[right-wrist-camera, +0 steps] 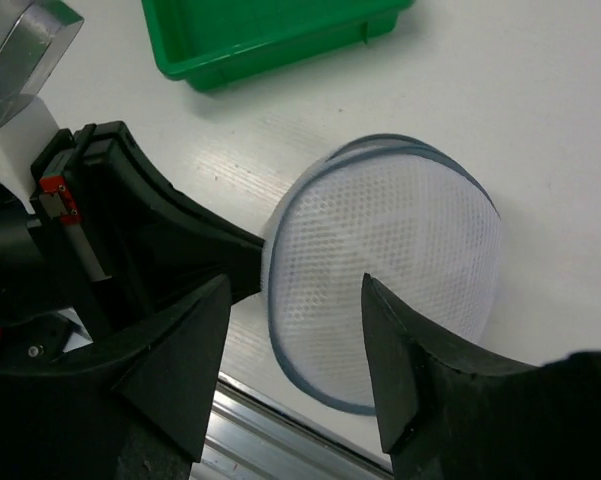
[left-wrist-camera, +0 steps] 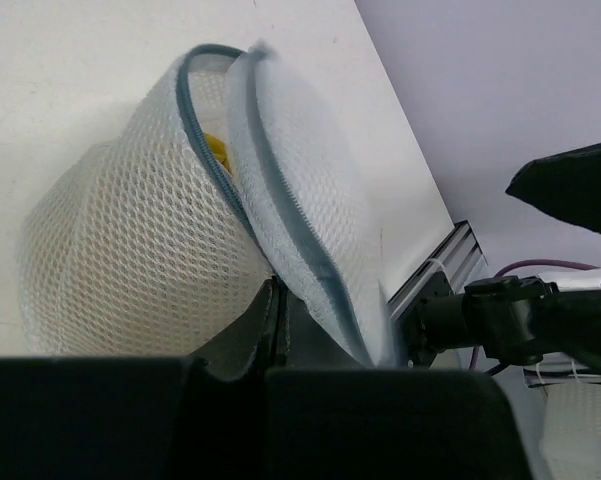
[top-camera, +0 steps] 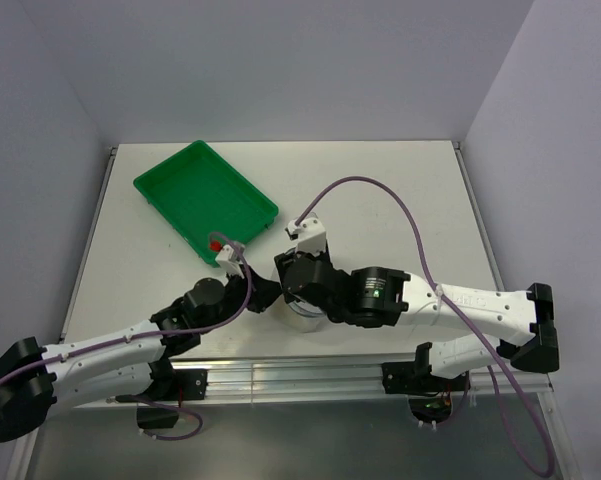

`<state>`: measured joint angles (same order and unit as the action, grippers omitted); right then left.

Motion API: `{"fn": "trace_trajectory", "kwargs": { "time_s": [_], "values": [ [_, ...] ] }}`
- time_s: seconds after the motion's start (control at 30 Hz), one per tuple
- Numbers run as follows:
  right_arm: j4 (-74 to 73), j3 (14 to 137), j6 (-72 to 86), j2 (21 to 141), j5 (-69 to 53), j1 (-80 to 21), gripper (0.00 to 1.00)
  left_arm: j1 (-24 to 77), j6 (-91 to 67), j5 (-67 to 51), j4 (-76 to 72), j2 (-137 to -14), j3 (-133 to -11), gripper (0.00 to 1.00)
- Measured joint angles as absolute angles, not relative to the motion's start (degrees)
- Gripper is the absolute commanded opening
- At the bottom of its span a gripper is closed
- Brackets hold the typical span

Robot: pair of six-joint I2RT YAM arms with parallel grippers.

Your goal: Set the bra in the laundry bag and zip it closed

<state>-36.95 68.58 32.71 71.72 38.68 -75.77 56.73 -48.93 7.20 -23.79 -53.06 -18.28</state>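
Observation:
The laundry bag (right-wrist-camera: 400,240) is a round white mesh pouch with a grey-blue zipper rim, lying near the table's front edge. In the top view the bag (top-camera: 306,318) is mostly hidden under the right arm. Its zipper gapes in the left wrist view, and a bit of the mustard-yellow bra (left-wrist-camera: 217,151) shows inside the bag (left-wrist-camera: 120,250). My left gripper (left-wrist-camera: 273,292) is shut on the bag's fabric by the rim; it also shows in the right wrist view (right-wrist-camera: 242,252) and in the top view (top-camera: 264,297). My right gripper (right-wrist-camera: 295,287) is open just above the bag's near-left rim, holding nothing, and it shows in the top view (top-camera: 300,295).
A green plastic tray (top-camera: 205,200) stands at the back left of the table, with its near wall in the right wrist view (right-wrist-camera: 270,40). The aluminium rail (right-wrist-camera: 280,440) at the table's front edge runs just beside the bag.

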Motion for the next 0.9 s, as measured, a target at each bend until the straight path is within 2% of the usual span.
{"fn": "trace_trajectory", "kwargs": {
  "time_s": [0.2,0.27,0.37,0.43,0.47,0.53,0.57,0.7,0.9],
  "values": [
    [-33.43,64.95,32.75,65.21,35.51,-71.53,0.62,56.73,-49.17,8.62,-24.01,-48.1,-15.31,0.0],
    [-30.79,59.4,32.75,58.19,31.92,-65.52,0.59,56.73,-49.23,8.97,-24.01,-47.09,-14.57,0.0],
    [-26.52,50.52,32.71,49.8,26.65,-54.98,0.59,56.73,-49.23,9.13,-23.99,-46.57,-14.13,0.0],
    [-24.95,45.71,32.62,46.54,22.65,-48.97,0.66,56.71,-49.23,9.17,-23.99,-46.57,-14.13,0.0],
    [-23.64,43.59,32.49,46.09,19.73,-46.19,0.76,56.71,-49.23,9.17,-23.99,-46.59,-14.13,0.0],
    [-19.73,39.22,32.21,46.04,13.47,-41.47,0.82,56.62,-49.21,9.15,-23.99,-46.65,-14.13,0.0],
    [-17.87,37.19,32.27,46.52,10.46,-39.72,0.89,56.47,-49.21,9.13,-24.01,-46.74,-14.13,0.0],
    [-9.45,27.35,33.91,46.85,-2.04,-34.96,0.98,54.96,-48.88,8.67,-23.92,-47.2,-14.15,0.0],
    [3.68,18.15,37.82,43.92,-14.94,-30.04,1.0,49.67,-48.47,4.8,-23.24,-48.36,-15.11,0.0]
  ]
}}
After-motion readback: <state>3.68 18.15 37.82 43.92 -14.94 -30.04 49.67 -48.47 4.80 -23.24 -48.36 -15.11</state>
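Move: The laundry bag's middle lies roughly 4 cm right of the open right hand, 1 cm back and 13 cm below; the left gripper's tips are about 2 cm left, level front to back and 8 cm below. The green tray is some 28 cm ahead, 18 cm left and 20 cm below. From the left hand, already pinching the rim, the bag's middle is about 6 cm right, 1 cm back and 5 cm down. Right hand swings about 10 cm right, then 11 down beside the bag, opening wide; left keeps pinching. ##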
